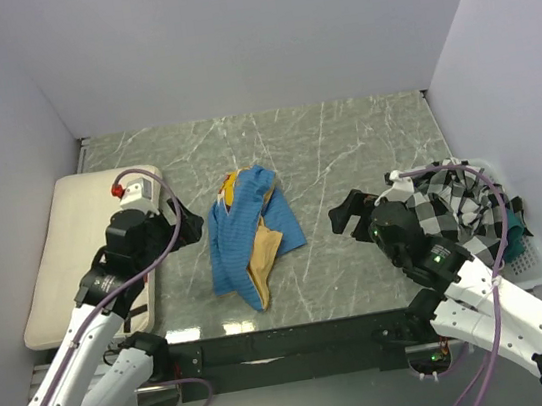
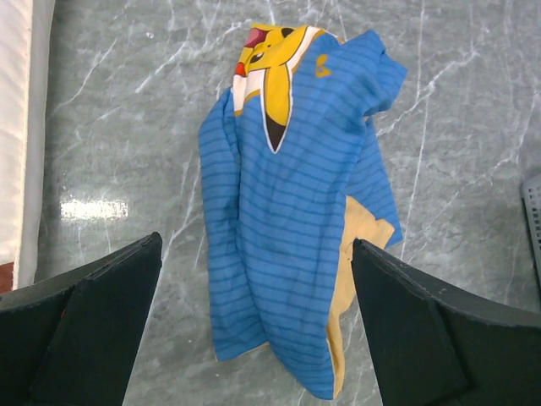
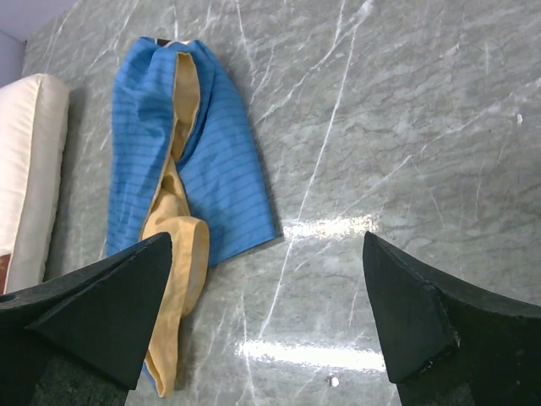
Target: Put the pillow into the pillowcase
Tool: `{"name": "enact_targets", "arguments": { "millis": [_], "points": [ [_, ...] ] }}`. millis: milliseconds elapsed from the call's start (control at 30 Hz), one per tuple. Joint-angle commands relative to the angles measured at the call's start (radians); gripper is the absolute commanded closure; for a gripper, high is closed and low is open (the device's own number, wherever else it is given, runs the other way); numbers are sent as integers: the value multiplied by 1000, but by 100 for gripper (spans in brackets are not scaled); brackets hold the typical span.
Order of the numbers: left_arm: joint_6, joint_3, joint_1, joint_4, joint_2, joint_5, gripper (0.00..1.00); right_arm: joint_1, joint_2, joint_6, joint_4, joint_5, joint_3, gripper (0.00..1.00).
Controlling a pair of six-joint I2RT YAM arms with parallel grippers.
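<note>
The pillowcase point(image 1: 244, 237) lies crumpled on the marble table, blue striped side up with mustard-yellow lining showing; the left wrist view point(image 2: 287, 220) shows its yellow cartoon character at the far end, and the right wrist view point(image 3: 190, 186) shows its folded yellow edge. The cream-white pillow point(image 1: 69, 241) lies flat at the table's left edge, also in the left wrist view point(image 2: 17, 127) and the right wrist view point(image 3: 30, 169). My left gripper point(image 1: 191, 224) is open and empty just left of the pillowcase, hovering above it point(image 2: 254, 338). My right gripper point(image 1: 345, 215) is open and empty, to the right of the pillowcase point(image 3: 266, 330).
A black-and-white checked cloth point(image 1: 458, 202) is heaped in a white basket point(image 1: 530, 262) at the right edge. Grey walls enclose the table on three sides. Bare marble point(image 1: 343, 142) lies behind and between the grippers.
</note>
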Motion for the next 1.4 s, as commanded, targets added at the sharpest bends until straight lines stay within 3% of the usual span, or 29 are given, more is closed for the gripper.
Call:
{"name": "enact_targets", "arguments": {
  "millis": [0, 367, 467, 533, 633, 833, 967, 1067, 1367],
  "points": [
    [-16, 21, -1, 2, 12, -23, 1, -2, -10, -29, 20, 5, -3, 0],
    [-6, 12, -1, 10, 3, -6, 0, -2, 14, -64, 43, -76, 0, 0],
    [-3, 6, -1, 40, -1, 57, 0, 0, 20, -66, 40, -82, 6, 0],
    [-34, -14, -2, 68, 12, 143, 1, -2, 28, -70, 31, -87, 15, 0],
    [-123, -72, -51, 129, 44, 154, 1, -2, 48, -73, 32, -84, 15, 0],
    [-290, -181, -310, 237, 82, -33, 1, -2, 168, -75, 78, -124, 21, 0],
    [-365, -153, -526, 168, 176, -257, 3, -3, 315, -63, 135, -190, 44, 0],
    [-439, -121, -605, 105, 269, -378, 10, -2, 417, -61, 185, -216, 78, 1],
    [-540, -98, -625, 128, 455, -557, 41, -3, 687, -58, 279, -237, 251, 3]
  ]
}}
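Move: The near part of the blue pillowcase lies about 10 cm to the right of my left hand, 7 cm back and some 17 cm below. Its tan lining pokes out about 15 cm right and 5 cm back, while the cream pillow's middle is level with this hand, 22 cm to its left. From my right hand, the pillowcase's middle is roughly 20 cm left and straight level, 15 cm down; its nearest corner sits some 9 cm left and 2 cm back. After hardly moving at first, I swing my left hand down about 14 cm, right and back onto the pillowcase's near part, easing a little forward and left at the end while the fingers tip down and begin to close, still well open. My right hand, wide open, sinks and slides left some 8 cm towards the pillowcase, tipping down, then presses on forward-left and rises slightly. ##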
